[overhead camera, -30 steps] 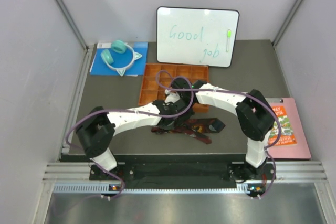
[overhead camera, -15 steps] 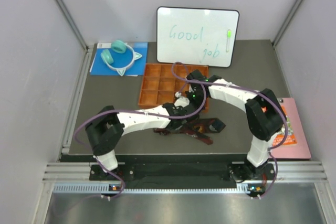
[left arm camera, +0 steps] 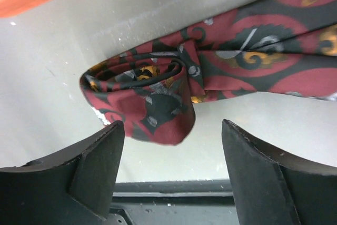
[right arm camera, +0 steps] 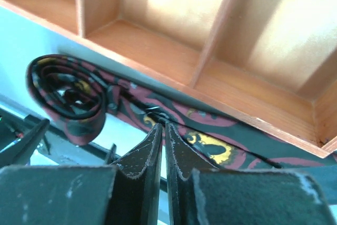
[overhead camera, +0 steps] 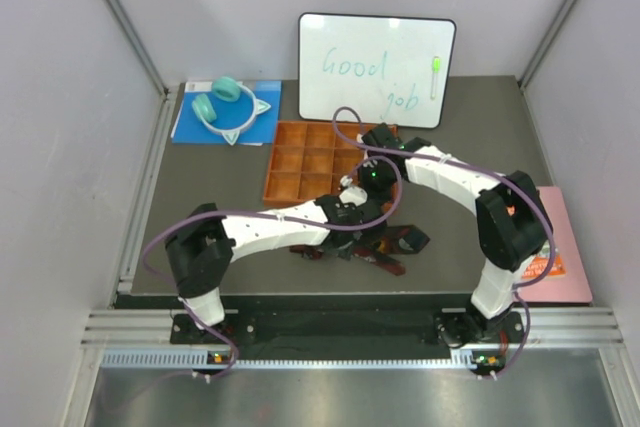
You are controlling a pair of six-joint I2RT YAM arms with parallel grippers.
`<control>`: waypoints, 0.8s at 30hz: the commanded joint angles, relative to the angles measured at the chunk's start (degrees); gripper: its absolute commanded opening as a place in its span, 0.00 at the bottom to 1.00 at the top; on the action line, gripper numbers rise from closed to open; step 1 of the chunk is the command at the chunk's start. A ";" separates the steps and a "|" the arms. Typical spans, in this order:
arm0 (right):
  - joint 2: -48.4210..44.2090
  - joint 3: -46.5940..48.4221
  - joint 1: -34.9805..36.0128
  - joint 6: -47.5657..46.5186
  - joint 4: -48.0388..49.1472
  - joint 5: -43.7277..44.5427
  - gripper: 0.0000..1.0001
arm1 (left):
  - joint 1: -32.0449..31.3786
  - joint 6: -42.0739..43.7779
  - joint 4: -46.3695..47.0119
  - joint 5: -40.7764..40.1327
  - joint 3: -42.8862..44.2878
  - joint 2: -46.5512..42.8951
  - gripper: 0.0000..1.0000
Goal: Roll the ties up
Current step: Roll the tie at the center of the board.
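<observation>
A maroon-and-black patterned tie (overhead camera: 388, 243) lies on the dark mat in front of the orange tray (overhead camera: 300, 162). In the left wrist view one end is wound into a loose coil (left arm camera: 142, 96), and the rest runs off to the right. My left gripper (left arm camera: 172, 126) stands open just in front of the coil, with neither finger touching it. In the right wrist view the coil (right arm camera: 66, 101) lies at left and the tie runs along the tray wall (right arm camera: 210, 85). My right gripper (right arm camera: 164, 125) is shut, its tips empty above the tie.
A whiteboard (overhead camera: 375, 67) leans on the back wall. Teal headphones (overhead camera: 225, 105) rest on a blue book (overhead camera: 190, 125) at back left. A pink sheet with a leaflet (overhead camera: 560, 247) lies at the right edge. The two arms cross closely over the tie.
My left gripper has opened and let go of the coil. The right arm has swung to the right and further back along the tray's front wall.
</observation>
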 commanded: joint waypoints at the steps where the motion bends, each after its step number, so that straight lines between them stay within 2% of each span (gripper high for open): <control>1: -1.47 5.86 0.19 -2.11 0.24 -2.66 0.07 | -0.62 -0.53 -2.95 -1.33 5.68 -6.06 0.80; 2: -1.13 6.57 0.54 -2.64 -0.02 -2.84 0.07 | -0.62 -1.32 -3.82 -0.80 6.56 -6.76 0.79; 5: 0.37 10.17 2.30 -4.32 -1.60 -3.45 0.07 | -0.71 -6.32 -4.88 0.69 7.36 -9.66 0.66; 8: 3.08 15.09 4.67 -5.81 -4.67 -2.93 0.07 | -0.71 -10.09 -4.01 2.01 2.98 -14.75 0.53; 9: 3.79 16.23 5.29 -6.25 -5.38 -2.58 0.07 | -0.71 -10.98 -3.40 2.54 -0.95 -16.42 0.43; 11: 5.63 19.05 6.96 -6.60 -6.70 -1.44 0.07 | -0.71 -13.87 -1.64 4.11 -5.36 -21.69 0.36; 13: 6.96 21.15 8.36 -6.69 -7.32 -0.73 0.07 | -0.79 -15.99 1.52 4.82 -12.19 -26.43 0.20; 16: 9.77 23.26 9.68 -6.34 -8.11 -0.29 0.07 | -0.71 -20.82 5.21 5.97 -20.38 -30.67 0.10; 21: 13.11 24.59 11.53 -5.73 -8.03 1.82 0.07 | -0.79 -26.71 11.98 7.90 -28.84 -34.88 0.00; 24: 15.13 25.64 12.76 -5.29 -7.85 2.87 0.06 | -0.88 -30.14 15.85 7.90 -31.75 -35.07 0.00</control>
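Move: The tie's rolled end stands on the table about 3 cm to the left of the left hand, 2 cm ahead and 3 below; from the right hand it is some 9 cm left, 7 back and 5 below. The unrolled part is centred roughly 8 cm right of the left hand, 2 ahead and 4 below. The wooden tray's middle is about 17 cm ahead of the left hand, 3 left and 3 below. The tie's rolled end is left by the already open left hand, which rises about 8 cm, swings left and back, and sinks to its old height on the near-left side, rolling its fingertips rightward and shutting empty. Meanwhile the right hand, fingers kept nearly shut, arcs up and some 9 cm left towards the roll, begins to sink, and turns slightly counter-clockwise. ##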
